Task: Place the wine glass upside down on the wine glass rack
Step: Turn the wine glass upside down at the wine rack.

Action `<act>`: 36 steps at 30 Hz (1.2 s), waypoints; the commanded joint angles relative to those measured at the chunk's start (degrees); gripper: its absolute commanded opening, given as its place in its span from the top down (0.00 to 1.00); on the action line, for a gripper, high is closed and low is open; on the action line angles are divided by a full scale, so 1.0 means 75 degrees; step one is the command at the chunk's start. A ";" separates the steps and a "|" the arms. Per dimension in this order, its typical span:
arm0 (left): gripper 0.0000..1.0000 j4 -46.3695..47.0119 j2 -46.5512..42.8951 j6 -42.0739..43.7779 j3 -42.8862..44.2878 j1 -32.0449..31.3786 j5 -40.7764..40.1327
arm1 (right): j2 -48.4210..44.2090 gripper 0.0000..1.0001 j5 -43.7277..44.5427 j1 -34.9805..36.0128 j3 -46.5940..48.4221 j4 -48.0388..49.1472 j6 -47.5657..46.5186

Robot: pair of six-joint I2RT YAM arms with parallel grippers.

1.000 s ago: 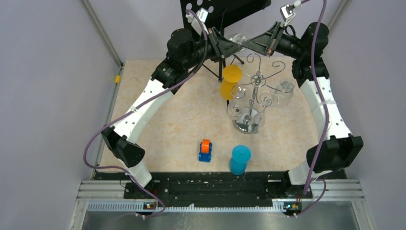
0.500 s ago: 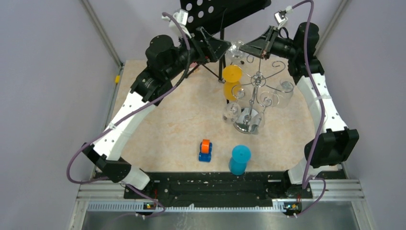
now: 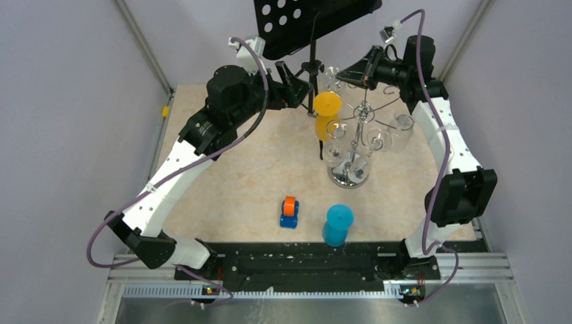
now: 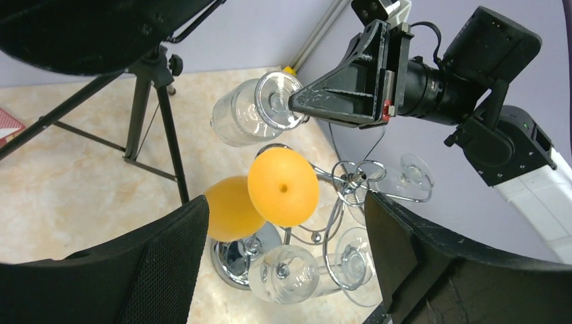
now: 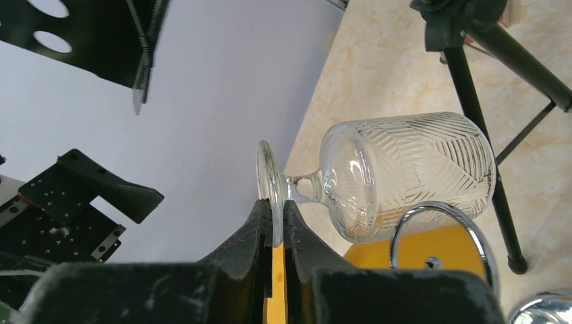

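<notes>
The clear patterned wine glass (image 5: 405, 169) hangs upside down in the air, and my right gripper (image 5: 273, 206) is shut on the rim of its round foot. From above, the glass (image 3: 332, 75) hangs over the back of the chrome wine glass rack (image 3: 349, 177), just above its curled hooks. My left gripper (image 3: 295, 81) stands open to the left of the glass, apart from it and holding nothing. In the left wrist view, the glass (image 4: 239, 115) and the right gripper (image 4: 300, 104) are above the rack (image 4: 229, 260).
An orange wine glass (image 3: 326, 115) and clear glasses (image 3: 403, 128) hang upside down on the rack. A black tripod music stand (image 3: 310, 20) rises right behind the glass. A blue cup (image 3: 337, 225) and a small orange-and-blue toy (image 3: 289, 212) sit near the front.
My left gripper has opened, let go of the wine glass and drawn back to the left. The right gripper keeps the glass by its foot and has moved lower.
</notes>
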 commanded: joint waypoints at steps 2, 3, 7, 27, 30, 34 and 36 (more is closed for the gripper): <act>0.13 0.0078 -0.0351 0.0069 -0.0142 -0.0022 -0.0107 | 0.0028 1.00 -0.0002 0.0052 0.0541 -0.0206 -0.0340; 0.13 0.0074 -0.0352 0.0079 -0.0154 -0.0017 -0.0109 | 0.0036 1.00 0.0019 0.0056 0.0545 -0.0314 -0.0432; 0.13 0.0084 -0.0335 0.0162 -0.0148 -0.0017 -0.0102 | 0.0052 1.00 0.0323 0.0057 0.0816 -0.1104 -0.0850; 0.14 0.0166 -0.0220 0.0242 -0.0093 -0.0019 0.0050 | -0.0086 1.00 0.0584 -0.0252 0.1365 -0.2697 -0.1429; 0.14 0.0177 -0.0189 0.0206 -0.0093 -0.0016 0.0055 | -0.0152 1.00 0.0556 -0.0310 0.1368 -0.2786 -0.1469; 0.14 0.0178 -0.0177 0.0199 -0.0105 -0.0017 0.0073 | -0.0305 1.00 0.0544 -0.0422 0.1321 -0.2857 -0.1448; 0.14 0.0186 -0.0175 0.0188 -0.0093 -0.0016 0.0083 | -0.0366 1.00 0.0544 -0.0454 0.1288 -0.2904 -0.1463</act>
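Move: To the right hand's right by about 6 cm, and some 2 cm farther out, is the rack's empty curled hook, roughly 7 cm below the pinch that holds the wine glass's foot. The rack's post top lies about 8 cm right, 5 cm back and 6 cm below that hand; the hanging yellow cup, 3 cm left, 6 cm back and 12 cm below. From the open left hand the hook is some 14 cm ahead, 17 cm right and 12 cm below. Lowering the upside-down glass by its pinched foot, the right hand first sinks about 3 cm at a quick pace, then creeps some 3 cm to the right with a little more sinking, bringing the stem in towards the empty hook's curl. Its wrist tilts about 15 degrees, fingertips and left side dipping, while the fingers keep their grip. ##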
